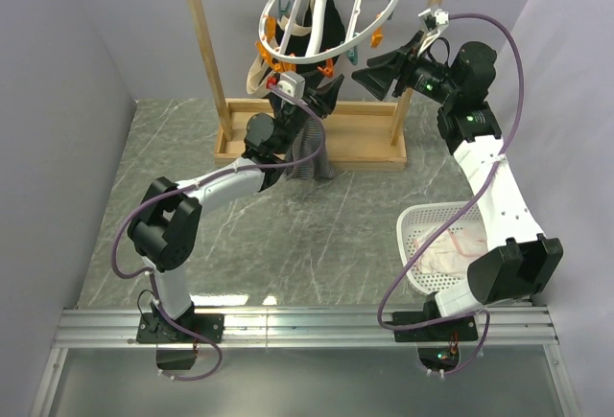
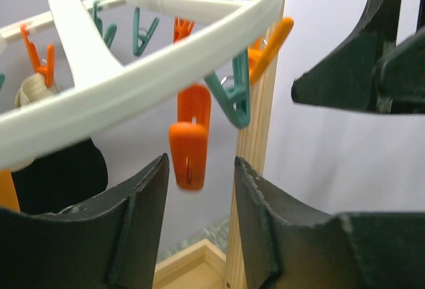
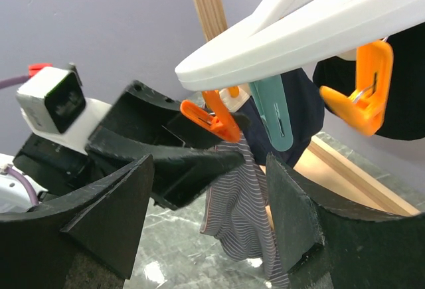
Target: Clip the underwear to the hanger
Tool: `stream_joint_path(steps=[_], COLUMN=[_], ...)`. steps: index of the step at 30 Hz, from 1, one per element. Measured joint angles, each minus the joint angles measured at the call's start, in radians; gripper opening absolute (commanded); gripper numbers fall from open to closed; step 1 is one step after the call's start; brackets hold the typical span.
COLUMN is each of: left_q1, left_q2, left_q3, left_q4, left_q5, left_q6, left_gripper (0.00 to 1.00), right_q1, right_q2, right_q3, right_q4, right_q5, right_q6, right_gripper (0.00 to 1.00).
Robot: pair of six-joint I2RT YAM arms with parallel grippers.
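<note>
The white ring hanger hangs from the wooden frame with orange and teal pins around its rim. The grey striped underwear dangles behind my left gripper; the exact grip is hidden. In the top view the underwear hangs under my left gripper. That left gripper is open with nothing between its jaws and an orange pin just beyond its tips. My right gripper is open and holds nothing, facing the left one from the right.
The wooden frame stands on its base at the back, with a post close to my left fingers. A dark garment hangs on the hanger. A white basket with a pinkish-white cloth sits under the right arm.
</note>
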Motion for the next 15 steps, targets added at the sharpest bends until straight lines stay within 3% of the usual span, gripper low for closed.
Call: stream_joint_path(steps=[15], left_q1=[0.000], left_q2=[0.007], left_q3=[0.026], left_q4=[0.016], left_q5=[0.018], left_q6=[0.016], left_gripper=[0.21], right_q1=[0.062], right_q2=[0.042], right_q3=[0.009], right_q4=[0.024], right_q5=[0.018], right_q6=[-0.009], right_gripper=[0.77])
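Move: The orange clip sits almost between the left hand's open fingers, about 1 cm ahead, 1 cm right and 2 cm up. The teal clip is roughly 3 cm ahead of that hand, 5 cm right and 4 cm up; the striped underwear hangs some 4 cm left, 2 cm ahead and 12 cm below. From the right hand the orange clip is about 10 cm left, 5 cm ahead and 2 cm below, the teal clip 5 cm left, 4 cm ahead and level in height. The left hand rises about 1 cm and pinches the orange clip; the right slides some 2.5 cm left towards it. ##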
